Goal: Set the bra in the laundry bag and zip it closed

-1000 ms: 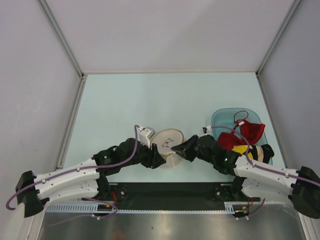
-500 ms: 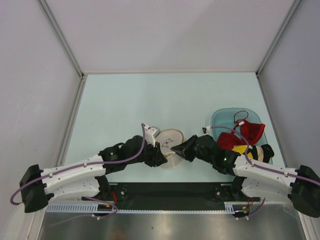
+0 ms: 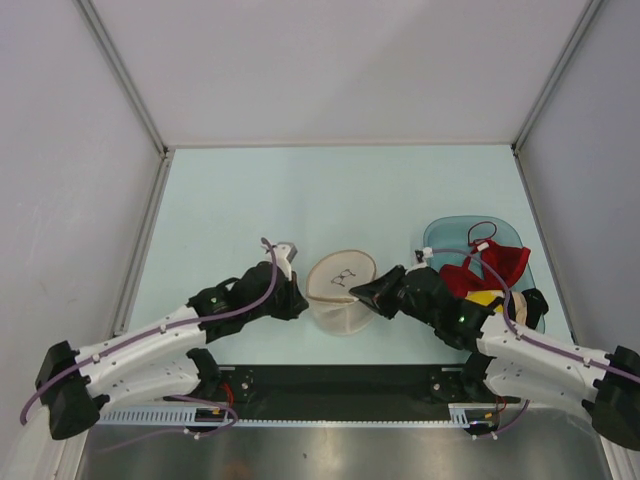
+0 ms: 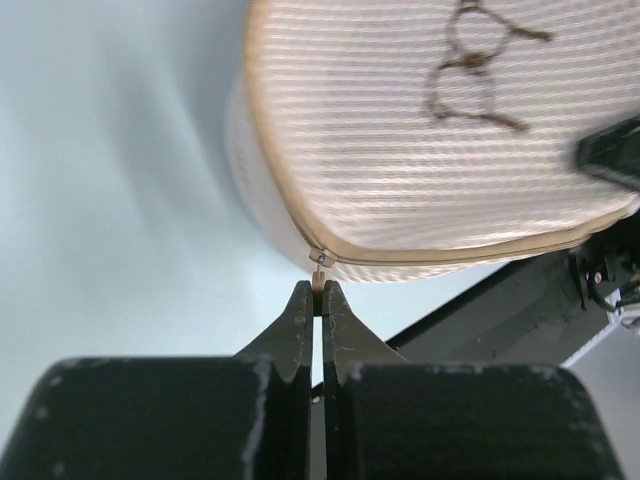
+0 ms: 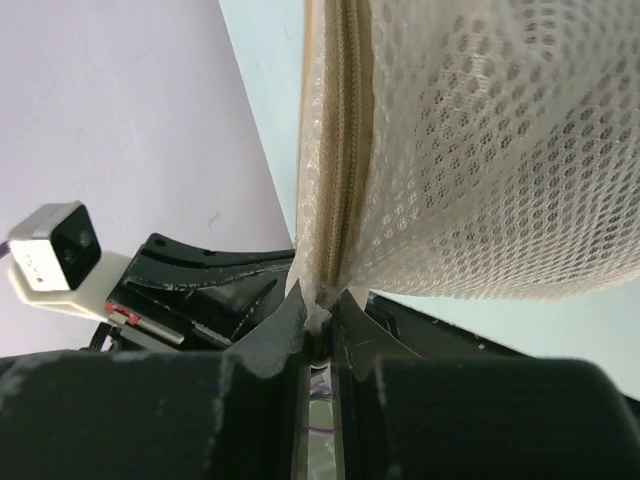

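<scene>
The laundry bag (image 3: 340, 288), round cream-white mesh with a dark logo on its upper face, is held between my two grippers near the table's front. My left gripper (image 3: 300, 298) is at its left side. In the left wrist view that left gripper (image 4: 319, 290) is shut on the small zip pull (image 4: 319, 268), which hangs from the bag's tan zip rim (image 4: 420, 258). My right gripper (image 3: 368, 291) is at the bag's right side. In the right wrist view the right gripper (image 5: 318, 316) is shut on the bag's rim beside the zip seam (image 5: 345, 150). The bra is in the basket.
A translucent teal basket (image 3: 443, 238) stands at the right, holding a red bra (image 3: 497, 263) and a yellow-and-black garment (image 3: 483, 298); my right arm passes over it. A black strip (image 3: 340, 380) runs along the table's near edge. Grey walls enclose three sides.
My left gripper has moved from the bag's near-left edge out to its left side and shut on the zip pull. The bag now sits higher and tilted; the right gripper kept its grip.
</scene>
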`<state>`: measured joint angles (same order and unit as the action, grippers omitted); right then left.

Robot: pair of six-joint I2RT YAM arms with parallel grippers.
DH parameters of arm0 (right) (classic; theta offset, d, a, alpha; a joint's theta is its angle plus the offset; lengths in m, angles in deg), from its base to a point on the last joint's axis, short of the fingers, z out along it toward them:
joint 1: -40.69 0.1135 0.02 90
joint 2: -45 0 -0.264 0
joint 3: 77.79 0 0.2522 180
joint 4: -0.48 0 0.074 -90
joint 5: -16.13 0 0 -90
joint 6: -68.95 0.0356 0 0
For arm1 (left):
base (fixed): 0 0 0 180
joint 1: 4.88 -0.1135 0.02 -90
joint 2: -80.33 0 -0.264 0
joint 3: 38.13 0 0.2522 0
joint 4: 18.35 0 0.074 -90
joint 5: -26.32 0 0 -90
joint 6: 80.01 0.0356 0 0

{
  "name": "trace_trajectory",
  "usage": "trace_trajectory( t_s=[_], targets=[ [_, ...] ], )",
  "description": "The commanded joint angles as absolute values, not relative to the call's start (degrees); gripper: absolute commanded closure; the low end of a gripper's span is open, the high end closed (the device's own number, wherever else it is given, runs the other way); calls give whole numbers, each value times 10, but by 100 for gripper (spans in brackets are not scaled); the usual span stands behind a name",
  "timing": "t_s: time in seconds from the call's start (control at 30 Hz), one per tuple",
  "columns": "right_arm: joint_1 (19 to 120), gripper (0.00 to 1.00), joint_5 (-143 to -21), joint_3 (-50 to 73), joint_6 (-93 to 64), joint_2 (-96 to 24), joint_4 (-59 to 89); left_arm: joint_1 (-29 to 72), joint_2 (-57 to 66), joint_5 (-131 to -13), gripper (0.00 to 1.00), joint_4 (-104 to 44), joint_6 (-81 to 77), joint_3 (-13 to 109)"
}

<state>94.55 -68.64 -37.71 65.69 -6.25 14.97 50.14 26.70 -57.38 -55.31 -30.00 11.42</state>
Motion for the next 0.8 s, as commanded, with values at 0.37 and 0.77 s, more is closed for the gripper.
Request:
trace_trajectory(
  t_s=[0.37, 0.77],
  targets=[
    [798, 41, -868, -198, 366, -210, 233, 481, 332, -818, 100, -351, -281, 77],
    [901, 19, -750, -289, 456, -1, 364, 531, 214, -829, 100, -261, -299, 111]
  ],
)
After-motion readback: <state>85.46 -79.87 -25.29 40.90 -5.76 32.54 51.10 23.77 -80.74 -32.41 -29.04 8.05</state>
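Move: Some 12 cm to the left hand's right and about level lies the zip end pinched in the right fingers; the left fingers already hold the slider. The bag's lid centre is roughly 9 cm right of the left hand, 8 cm ahead and 3 cm lower. From the right hand, the slider is about 12 cm left, neither ahead nor back, and level; the blue basket's middle is some 35 cm right, 4 cm ahead and 6 cm lower. Keeping its pinch on the zip slider, the left hand swings about 8 cm right, 4 cm back and up 4 to 5 cm, turning some 20 degrees clockwise and rolling its left side down. The right hand first carries its zip end about 6 cm forward, opens wide to let go of the bag, then draws back nearly as far, ending slightly right and higher. ##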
